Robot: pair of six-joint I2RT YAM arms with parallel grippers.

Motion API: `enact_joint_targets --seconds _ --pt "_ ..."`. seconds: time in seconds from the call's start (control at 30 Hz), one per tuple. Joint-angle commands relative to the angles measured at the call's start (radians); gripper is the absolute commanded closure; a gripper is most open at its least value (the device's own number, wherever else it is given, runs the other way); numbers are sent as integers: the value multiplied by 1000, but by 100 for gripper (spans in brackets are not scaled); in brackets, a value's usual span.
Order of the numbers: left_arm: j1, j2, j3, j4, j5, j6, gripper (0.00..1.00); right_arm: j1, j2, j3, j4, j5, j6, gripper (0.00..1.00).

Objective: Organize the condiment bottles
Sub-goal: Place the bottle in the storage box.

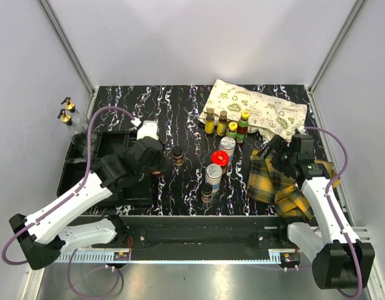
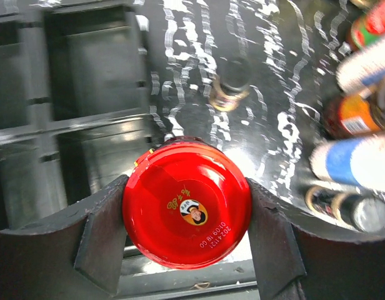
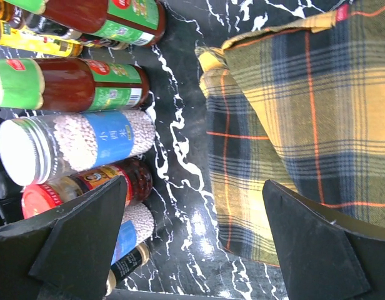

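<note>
My left gripper (image 2: pixel 185 215) is shut on a red-lidded jar (image 2: pixel 186 201), its fingers pressed on both sides of the lid, by the right edge of the black tray (image 2: pixel 95 69). In the top view the left gripper (image 1: pixel 156 162) hides that jar. On the table stand another red-lidded jar (image 1: pixel 220 158), two silver-lidded shakers (image 1: pixel 214 174), two tiny dark bottles (image 1: pixel 177 155) and several yellow and green sauce bottles (image 1: pixel 232 128). Two gold-capped clear bottles (image 1: pixel 67 114) stand at the far left. My right gripper (image 3: pixel 192 250) is open and empty, between a shaker (image 3: pixel 80 147) and the plaid cloth (image 3: pixel 305 112).
The black compartment tray (image 1: pixel 111 181) lies at the left, partly under my left arm. A yellow plaid cloth (image 1: pixel 274 181) lies under my right gripper (image 1: pixel 277 153). A printed white cloth (image 1: pixel 255 109) lies at the back right. A white part of my left arm sits behind the left gripper.
</note>
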Motion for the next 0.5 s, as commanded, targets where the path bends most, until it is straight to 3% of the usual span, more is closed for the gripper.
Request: enact_joint_targets --seconds 0.0,0.13,0.47 --pt "30 -1 143 -64 -219 -54 100 -2 26 50 27 -26 -25 0" --pt "105 -15 170 -99 -230 -57 100 -2 53 46 44 -37 -28 0" --pt "447 -40 222 -76 -221 -14 100 -2 102 69 58 -58 -36 0"
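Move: The left hand already holds the red-lidded jar in the air, just outside the storage box's right edge; the box's middle lies about 20 cm to its left, 7 cm ahead and some 19 cm below. The two glass bottles stand in the box roughly 31 cm left and 14 cm ahead, and the small dark jar about 7 cm right and 9 cm ahead, low on the table. From the right hand the box's middle is some 65 cm left, roughly level in reach and 11 cm lower. The left hand sweeps the raised jar to its left by about 12 cm, from the box's right edge in over the box and away from the small dark jar, gaining a little height mostly at the start. As it goes the whole hand swings counter-clockwise by some 25 to 30 degrees, while both fingers keep their unchanged grip on the sides of the red lid. ##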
